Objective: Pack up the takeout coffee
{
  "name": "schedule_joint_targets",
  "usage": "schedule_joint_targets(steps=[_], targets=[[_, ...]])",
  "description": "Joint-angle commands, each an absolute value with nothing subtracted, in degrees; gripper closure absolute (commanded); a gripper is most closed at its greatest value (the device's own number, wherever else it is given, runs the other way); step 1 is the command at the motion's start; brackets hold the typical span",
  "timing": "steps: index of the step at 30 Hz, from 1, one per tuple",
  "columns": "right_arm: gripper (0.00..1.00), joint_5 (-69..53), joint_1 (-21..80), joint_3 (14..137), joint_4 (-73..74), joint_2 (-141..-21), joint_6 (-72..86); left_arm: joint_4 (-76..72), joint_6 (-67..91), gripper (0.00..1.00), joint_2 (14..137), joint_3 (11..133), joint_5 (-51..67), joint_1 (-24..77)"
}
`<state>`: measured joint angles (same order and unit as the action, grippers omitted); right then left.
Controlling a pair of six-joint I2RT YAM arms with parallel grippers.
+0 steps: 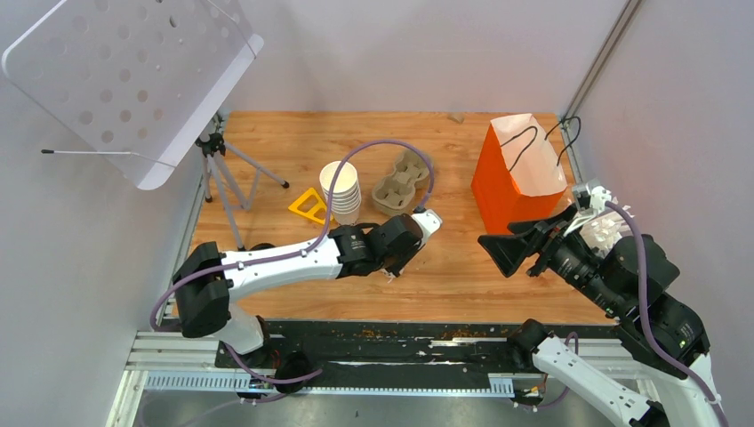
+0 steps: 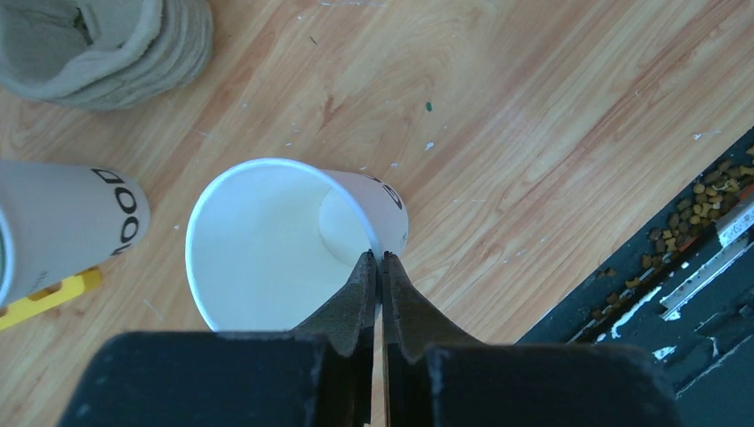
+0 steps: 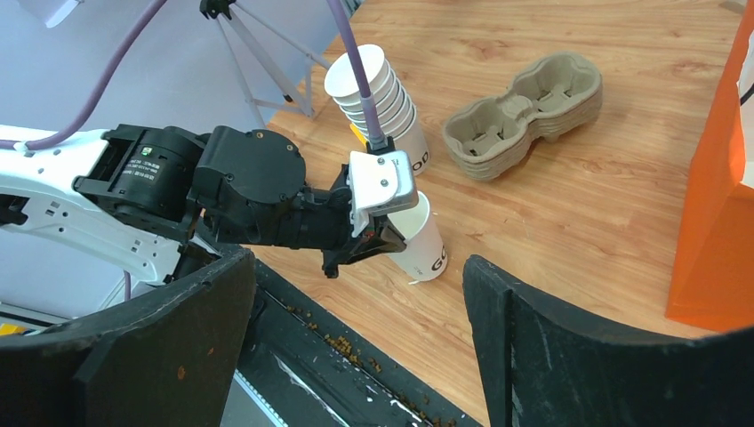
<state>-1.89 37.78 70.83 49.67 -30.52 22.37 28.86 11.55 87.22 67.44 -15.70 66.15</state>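
Observation:
The takeout coffee cup (image 2: 267, 240), a single white paper cup (image 3: 429, 245) with dark lettering, has an open mouth and an empty inside. It stands upright with its base on the wooden table near the front edge. My left gripper (image 2: 380, 256) is shut on its rim, one finger inside and one outside, and the same grip shows from the side, with the left gripper (image 3: 391, 233) over the cup. From above, the left gripper (image 1: 396, 262) hides most of the cup. My right gripper (image 3: 356, 262) is open and holds nothing. The right gripper (image 1: 509, 245) hovers to the right of the cup, in front of the bag.
A stack of white cups (image 1: 342, 189) stands behind the left arm, with stacked pulp cup carriers (image 1: 402, 182) beside it. An orange paper bag (image 1: 511, 178) stands open at the back right. A yellow triangle (image 1: 308, 206) and a tripod (image 1: 218, 165) are at the left. A black rail (image 1: 382, 342) runs along the near edge.

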Motion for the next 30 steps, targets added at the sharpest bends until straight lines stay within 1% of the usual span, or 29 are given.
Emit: schedule_joint_targets(steps=[1, 7, 10, 12, 14, 18, 19, 21, 22, 26, 30], targets=[[0.14, -0.5, 37.6, 72.4, 50.2, -29.8, 21.9, 23.9, 14.6, 0.89, 88.0, 66.1, -15.7, 67.0], [0.14, 2.9, 37.7, 72.6, 51.5, -29.6, 22.1, 25.8, 15.5, 0.66, 87.3, 66.3, -13.1, 67.8], [0.14, 2.3, 37.7, 72.4, 51.2, -29.7, 22.7, 29.0, 16.4, 0.55, 85.7, 69.0, -11.9, 67.8], [0.14, 1.6, 37.6, 72.0, 51.2, -29.8, 23.0, 31.1, 17.0, 0.43, 83.7, 70.7, -11.1, 67.8], [0.14, 0.9, 37.6, 71.0, 51.2, -29.7, 23.4, 33.6, 17.4, 0.33, 81.7, 73.1, -11.4, 67.8], [0.14, 0.9, 37.7, 69.6, 51.1, -29.3, 23.9, 40.5, 18.8, 0.19, 78.4, 77.2, -16.3, 67.8], [0.14, 1.0, 37.7, 69.6, 51.2, -29.3, 23.9, 42.3, 19.5, 0.12, 77.4, 77.7, -18.4, 67.8], [0.14, 1.6, 37.7, 69.7, 51.3, -29.1, 24.1, 46.1, 21.8, 0.02, 75.8, 78.4, -24.0, 67.8], [0.14, 1.9, 37.7, 69.7, 51.4, -29.0, 24.3, 48.1, 22.7, 0.0, 74.9, 78.4, -26.7, 67.7], [0.14, 2.4, 37.6, 68.8, 50.8, -28.2, 24.9, 53.9, 25.7, 0.0, 71.8, 77.2, -35.2, 66.6], [0.14, 2.4, 37.6, 67.8, 50.2, -27.7, 25.7, 58.4, 30.2, 0.0, 68.0, 73.6, -35.5, 59.7]])
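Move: My left hand still pinches the near rim of the single cup; the cup's middle is about 4 cm ahead, 2 cm left and 5 cm down, its base at or just over the table. From this hand the cup stack stands some 19 cm ahead and 12 cm left, the cup tray roughly 26 cm ahead and 2 cm right. From my empty right hand the single cup is about 10 cm ahead, 22 cm left and 29 cm below. I open my left fingers to let go of the cup's rim, easing about 2 cm back towards myself and slightly down as they spread. Then, opening fully, I lift off some 12 cm and swing about 9 cm to the left, away from the cup, the hand turning roughly 20 degrees counter-clockwise. ##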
